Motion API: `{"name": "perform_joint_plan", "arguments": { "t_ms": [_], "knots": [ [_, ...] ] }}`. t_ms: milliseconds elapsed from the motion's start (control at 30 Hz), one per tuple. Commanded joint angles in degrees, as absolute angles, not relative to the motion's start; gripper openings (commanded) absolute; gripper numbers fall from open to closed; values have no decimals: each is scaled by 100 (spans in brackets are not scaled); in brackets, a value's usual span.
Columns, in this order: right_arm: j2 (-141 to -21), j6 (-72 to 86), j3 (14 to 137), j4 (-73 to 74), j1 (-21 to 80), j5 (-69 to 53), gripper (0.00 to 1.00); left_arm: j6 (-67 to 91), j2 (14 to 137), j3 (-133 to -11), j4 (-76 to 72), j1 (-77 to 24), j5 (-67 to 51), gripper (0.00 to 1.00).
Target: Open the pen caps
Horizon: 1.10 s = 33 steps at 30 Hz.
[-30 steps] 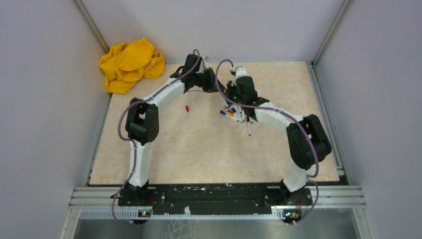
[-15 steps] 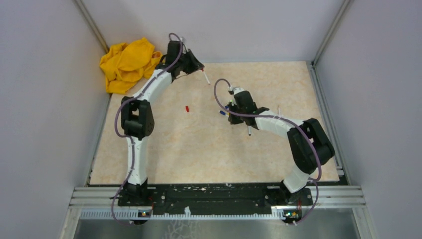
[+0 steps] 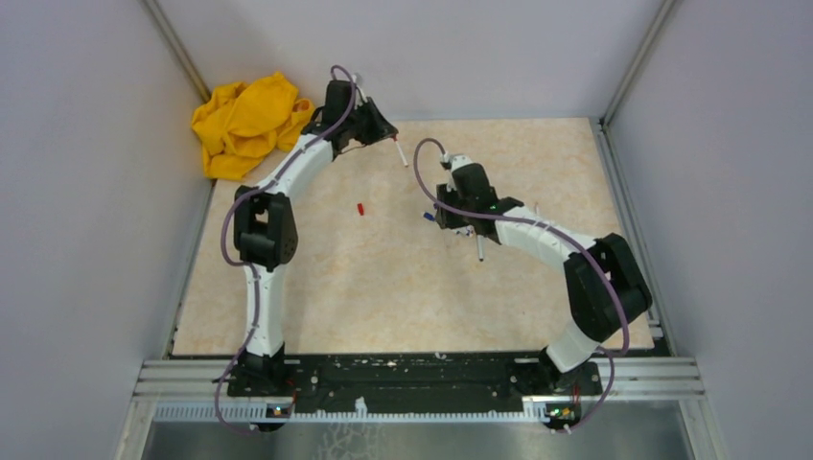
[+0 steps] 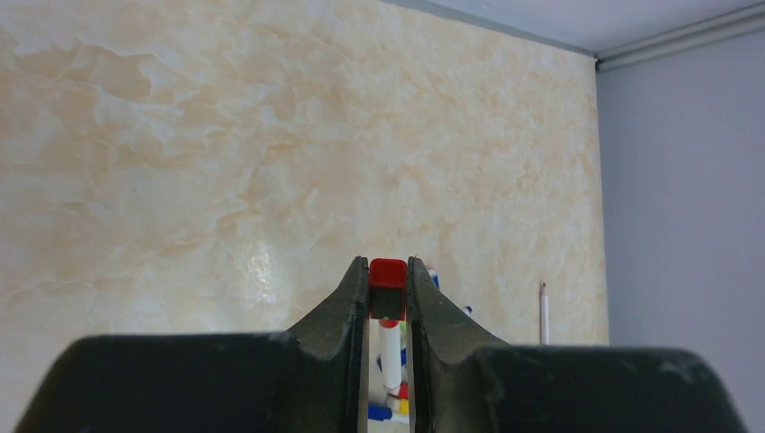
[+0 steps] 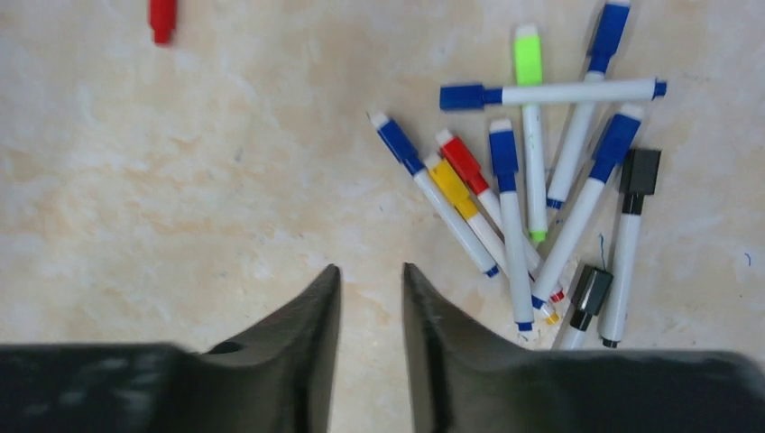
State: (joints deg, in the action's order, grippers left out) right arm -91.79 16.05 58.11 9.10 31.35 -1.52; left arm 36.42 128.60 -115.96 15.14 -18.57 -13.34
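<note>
A heap of capped pens lies on the table, with pen caps in blue, green, red, yellow and black. One loose red cap lies apart to the left. My right gripper hovers just left of the heap, open, with bare table between its fingers. My left gripper is raised at the back and shut on a pen whose white barrel sticks out. In the left wrist view a red part of it sits pinched between the fingertips.
A crumpled yellow cloth lies in the back left corner. One thin white barrel lies alone near the right wall. Grey walls close the table on three sides.
The two grippers were together above the heap. The left one pulled away to the back left with the pen; the right one sank towards the table and opened.
</note>
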Motion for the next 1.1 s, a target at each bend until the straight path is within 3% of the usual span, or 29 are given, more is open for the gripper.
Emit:
{"name": "perform_joint_plan", "arguments": {
  "t_ms": [0, 67, 267, 900, 1067],
  "knots": [
    [-8793, 1499, 6375, 658, 3190, -29, 38, 3735, 12447, -11367, 1627, -1828, -1930, 0],
    [-8866, 1456, 6510, 638, 3190, -33, 46, 3795, 12369, -11248, 1647, -1837, -2161, 0],
    [-9163, 1437, 6870, 488, 3188, -178, 53, 4017, 12133, -10875, 1529, -1893, -2711, 0],
    [-10018, 1415, 7893, 329, 3190, -273, 53, 4382, 11793, -10246, 1160, -2255, -3393, 0],
    [-10213, 1424, 8042, 324, 3190, -310, 47, 4401, 11721, -10164, 1090, -2302, -3384, 0]
  ]
}}
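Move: The red-capped pen still held by its cap in the left fingers has its middle about 18 cm ahead of the right hand, 9 cm to its left and 8 cm higher. Below the right hand, the pen heap lies 7 cm ahead and 4 cm right, the loose red cap 9 cm ahead and 18 cm left. From the left hand, the right gripper is some 23 cm back, 10 cm right and 9 cm lower. Bring the left gripper back about 10 cm and some 6 cm right towards the right gripper, keeping its pinch on the red cap and turning clockwise nearly 20 degrees. Meanwhile open the right fingers wide, lift them off over the pens, then carry on forward and left, about 12 cm in all, tips tilting up slightly, until they straddle the white pen body. ##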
